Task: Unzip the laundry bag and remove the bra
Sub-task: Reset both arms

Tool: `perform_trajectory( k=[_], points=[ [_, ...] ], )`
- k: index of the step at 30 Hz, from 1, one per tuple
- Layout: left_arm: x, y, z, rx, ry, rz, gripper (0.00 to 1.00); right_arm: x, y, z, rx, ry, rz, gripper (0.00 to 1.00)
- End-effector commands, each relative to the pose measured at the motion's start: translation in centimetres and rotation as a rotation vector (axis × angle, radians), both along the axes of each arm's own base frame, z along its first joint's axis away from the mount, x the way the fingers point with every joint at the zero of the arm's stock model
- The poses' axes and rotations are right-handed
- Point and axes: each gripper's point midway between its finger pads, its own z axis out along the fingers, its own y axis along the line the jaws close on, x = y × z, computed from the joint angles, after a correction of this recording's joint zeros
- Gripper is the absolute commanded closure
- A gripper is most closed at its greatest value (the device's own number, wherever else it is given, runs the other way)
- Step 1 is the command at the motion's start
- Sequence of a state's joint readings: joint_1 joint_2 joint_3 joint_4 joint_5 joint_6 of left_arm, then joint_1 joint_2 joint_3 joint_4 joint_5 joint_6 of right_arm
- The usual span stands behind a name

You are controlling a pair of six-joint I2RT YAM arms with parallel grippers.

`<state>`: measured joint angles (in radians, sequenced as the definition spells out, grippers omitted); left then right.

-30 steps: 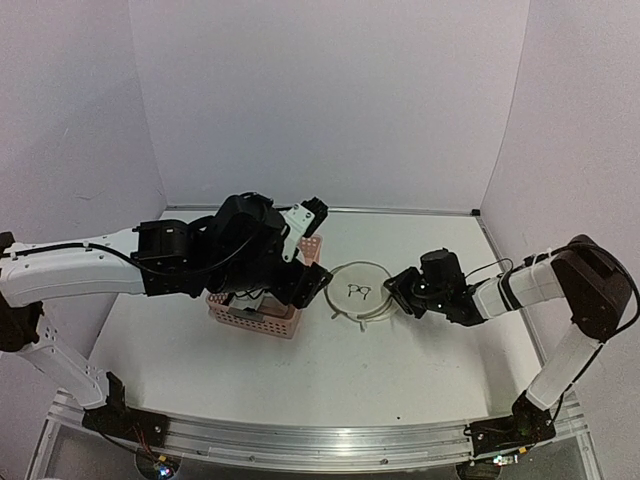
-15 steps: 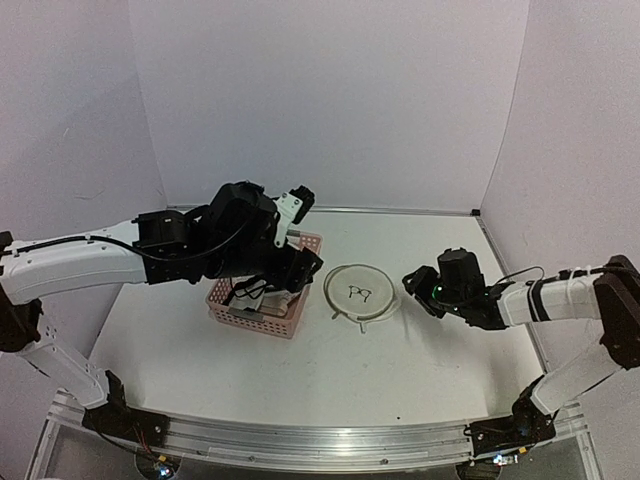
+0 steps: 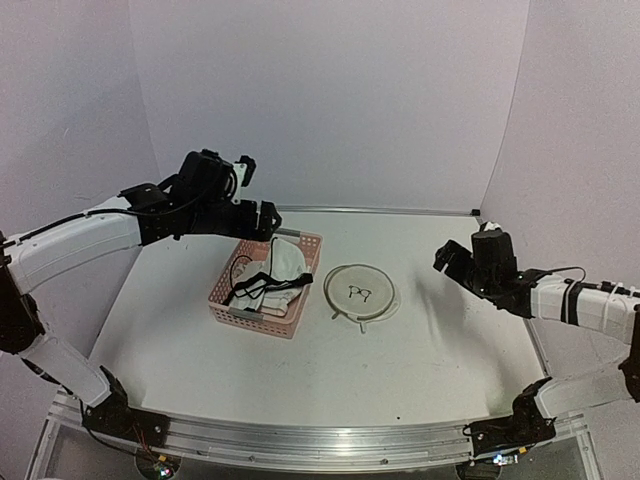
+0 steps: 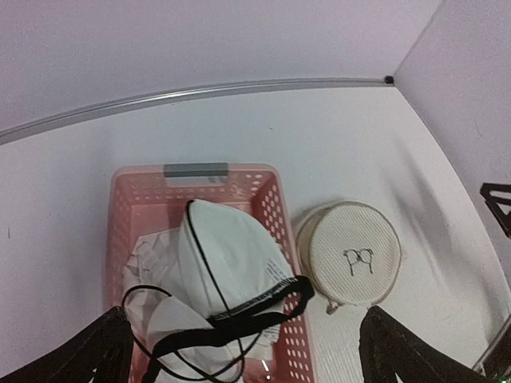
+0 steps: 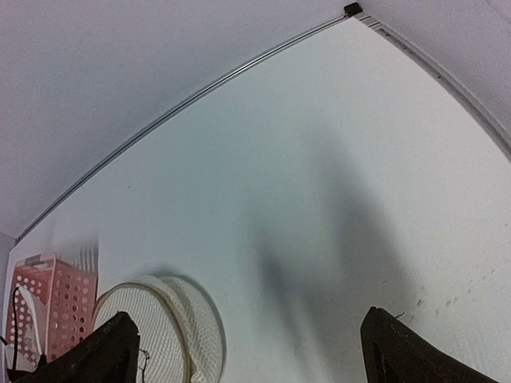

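The laundry bag [image 3: 360, 292] lies collapsed to a flat white mesh disc on the table, its black drawing facing up; it also shows in the left wrist view as the laundry bag [image 4: 349, 254] and in the right wrist view as the laundry bag [image 5: 156, 327]. The bra [image 3: 272, 275], white with black straps, lies in the pink basket [image 3: 225, 300], one black strap draped over the rim nearest the bag [image 4: 299, 291]. My left gripper [image 3: 250, 215] hangs open above the basket's far side, holding nothing. My right gripper [image 3: 452, 260] stands open and empty, well right of the bag.
The pink basket [image 4: 271, 191] stands just left of the bag, almost touching it. White walls close in the table on the left, the back and the right, with a metal strip [image 4: 239, 88] along the back edge. Bare tabletop [image 5: 319, 199] lies between the bag and my right gripper.
My left gripper has drawn back above the basket and opened wider, leaving the bra in it. My right gripper has drawn away rightward from the bag and opened.
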<state>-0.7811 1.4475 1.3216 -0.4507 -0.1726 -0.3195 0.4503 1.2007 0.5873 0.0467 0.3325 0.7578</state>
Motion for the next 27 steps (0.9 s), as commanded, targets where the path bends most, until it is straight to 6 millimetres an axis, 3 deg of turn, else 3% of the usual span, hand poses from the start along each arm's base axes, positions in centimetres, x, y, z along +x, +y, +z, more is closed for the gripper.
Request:
perform_trajectory(
  k=[1, 7, 12, 19, 27],
  points=[
    [2.8, 2.7, 3.9, -0.158, -0.019, 0.092, 0.01, 1.4, -3.1, 3.0, -0.024, -0.032, -0.05, 0.02],
    [5.2, 8.9, 5.1, -0.251, -0.001, 0.218, 0.01, 2.1, -8.9, 3.2, 0.191, -0.003, -0.125, 0.02],
    [5.5, 14.4, 5.4, -0.286, -0.015, 0.327, 0.0, 1.2, -10.5, 5.1, 0.101, -0.011, -0.143, 0.02],
    [3.5, 19.0, 5.2, -0.22, -0.098, 0.473, 0.01, -1.3, -7.6, 8.5, 0.067, -0.136, 0.076, 0.02],
    [1.1, 20.0, 3.5, -0.184, -0.108, 0.467, 0.01, -4.3, -3.7, 12.6, -0.018, -0.289, 0.25, 0.02]
  ],
)
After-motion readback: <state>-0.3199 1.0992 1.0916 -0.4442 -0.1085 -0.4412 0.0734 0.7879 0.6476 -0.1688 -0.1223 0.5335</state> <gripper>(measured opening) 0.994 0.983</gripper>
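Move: Both hands are empty and open. The bra lies in the pink basket, whose middle is about 6 cm ahead of the left hand, 2 cm to its left and 23 cm below; the closed laundry bag lies some 5 cm ahead, 21 cm to its right and 25 cm below. From the right hand the bag is about 4 cm ahead, 19 cm left and 12 cm lower, the bra roughly 4 cm ahead, 42 cm left and 9 cm lower. The left hand sweeps some 19 cm left, clear above the basket and away from it, arcing first forward and then back while rising a few centimetres and turning counter-clockwise nearly 30 degrees. The right hand swings about 11 cm right, away from the bag, then lifts about 10 cm while easing back towards its base and partly left again, its fingers tipping upward; both grippers stay wide open and touch nothing. ##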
